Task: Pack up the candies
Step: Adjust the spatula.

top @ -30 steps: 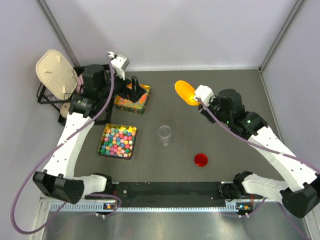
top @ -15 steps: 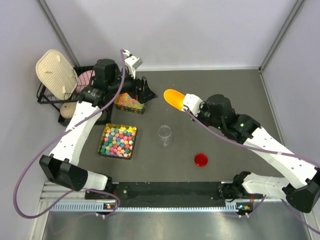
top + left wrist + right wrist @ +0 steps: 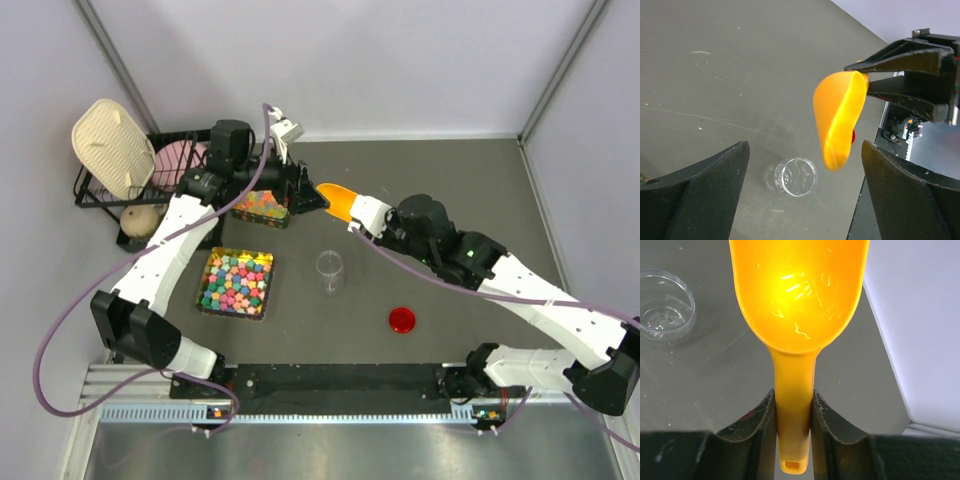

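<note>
The candies (image 3: 258,206), tiny and mostly orange and yellow, fill a shiny tray at the back left, partly hidden by my left arm. Just right of that tray my left gripper (image 3: 305,192) stands open; in the left wrist view its fingers (image 3: 700,195) are spread wide with nothing between them (image 3: 802,195). My right gripper (image 3: 360,212) is shut on the handle of an empty orange scoop (image 3: 336,199), whose bowl (image 3: 800,290) points at the left gripper. The scoop (image 3: 839,117) hangs in front of the left fingers. A clear empty jar (image 3: 330,272) stands below it.
A second shiny tray (image 3: 237,284) of larger, bold-coloured candies lies at the front left. A red lid (image 3: 402,320) lies right of the jar (image 3: 796,176) (image 3: 662,305). A black dish rack (image 3: 110,190) with a beige plate stands at the far left.
My left gripper has swung right, off the tiny-candy tray, toward the scoop. My right gripper has carried the scoop leftward to meet it. Both jaws keep their widths.
</note>
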`<control>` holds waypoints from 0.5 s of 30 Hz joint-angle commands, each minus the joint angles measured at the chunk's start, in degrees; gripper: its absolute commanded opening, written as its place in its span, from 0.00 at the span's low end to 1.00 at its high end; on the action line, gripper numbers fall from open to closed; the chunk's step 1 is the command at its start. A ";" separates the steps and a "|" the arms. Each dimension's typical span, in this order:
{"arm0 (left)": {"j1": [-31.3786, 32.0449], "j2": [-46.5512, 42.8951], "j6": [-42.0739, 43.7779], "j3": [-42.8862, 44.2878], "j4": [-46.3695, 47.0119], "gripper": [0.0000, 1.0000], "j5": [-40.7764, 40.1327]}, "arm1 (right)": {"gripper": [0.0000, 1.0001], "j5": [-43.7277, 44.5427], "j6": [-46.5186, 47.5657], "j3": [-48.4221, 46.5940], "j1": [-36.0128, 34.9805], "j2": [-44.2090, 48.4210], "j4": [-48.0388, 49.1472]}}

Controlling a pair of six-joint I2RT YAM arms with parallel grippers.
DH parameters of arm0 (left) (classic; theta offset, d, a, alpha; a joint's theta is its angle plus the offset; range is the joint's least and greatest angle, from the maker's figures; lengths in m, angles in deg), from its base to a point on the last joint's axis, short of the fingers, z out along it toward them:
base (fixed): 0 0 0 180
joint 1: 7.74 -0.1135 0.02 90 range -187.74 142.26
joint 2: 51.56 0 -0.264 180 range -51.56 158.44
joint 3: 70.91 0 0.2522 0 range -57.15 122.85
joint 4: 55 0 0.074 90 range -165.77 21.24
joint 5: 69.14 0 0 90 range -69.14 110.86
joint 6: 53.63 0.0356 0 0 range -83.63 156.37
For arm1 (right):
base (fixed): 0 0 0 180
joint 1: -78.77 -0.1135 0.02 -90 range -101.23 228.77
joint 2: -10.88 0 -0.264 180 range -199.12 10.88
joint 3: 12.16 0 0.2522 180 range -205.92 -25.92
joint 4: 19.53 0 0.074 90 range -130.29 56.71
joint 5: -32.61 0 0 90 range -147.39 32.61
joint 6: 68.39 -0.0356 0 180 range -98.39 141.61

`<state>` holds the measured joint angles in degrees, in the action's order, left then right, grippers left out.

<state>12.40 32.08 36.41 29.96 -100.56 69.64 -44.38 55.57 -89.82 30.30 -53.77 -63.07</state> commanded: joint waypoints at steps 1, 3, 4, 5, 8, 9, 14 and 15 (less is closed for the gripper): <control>0.42 0.74 -1.53 2.27 -0.29 0.97 1.50 | 0.00 4.30 1.11 -2.55 -3.12 -0.22 2.80; 0.43 0.83 -1.44 2.27 -0.29 0.93 1.24 | 0.00 4.47 1.03 -2.55 -3.91 -0.13 2.80; 0.51 0.91 -1.44 2.10 -0.29 0.91 1.24 | 0.00 4.47 1.11 -2.46 -4.09 -0.13 2.88; 0.60 0.92 -1.44 2.19 -0.29 0.88 1.24 | 0.00 4.74 1.11 -2.28 -4.26 -0.13 2.80; 0.69 0.83 -1.26 1.92 -0.38 0.74 1.24 | 0.00 5.09 1.29 -2.28 -4.62 -0.05 2.88; 0.60 0.74 -1.26 1.66 -0.38 0.68 1.24 | 0.00 5.00 1.29 -2.28 -4.62 0.13 2.80; 0.69 0.48 -0.83 1.13 -0.64 0.55 1.24 | 0.00 4.65 1.29 -2.20 -4.88 0.39 2.80; 0.69 0.48 -0.82 1.13 -0.73 0.53 1.24 | 0.00 4.65 1.55 -2.02 -5.06 0.39 2.80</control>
<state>12.90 33.43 35.18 29.99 -101.80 69.96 -41.82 56.62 -89.82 26.47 -54.11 -62.90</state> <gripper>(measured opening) 0.560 0.262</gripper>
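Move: The scoop of the spatula, held by the right hand, lies about 4 cm to the left hand's right, 2 cm back and roughly level in height. From the right hand, the scoop is some 3 cm ahead, 3 cm left and 6 cm above. The clear cup stands about 3 cm back and 2 cm right of the left hand, some 25 cm below; at about that depth, the orange candy tray sits 19 cm ahead and 11 cm left, the star candy tray 4 cm back and 17 cm left. The left hand's finger nearer the base comes up against the edge of the scoop near its tip as the wide-open fingers close to roughly half, the hand sinking about 1 cm around it. The right hand keeps its grip on the handle and carries the spatula about 1.5 cm left and slightly back towards the left hand, then holds there. ##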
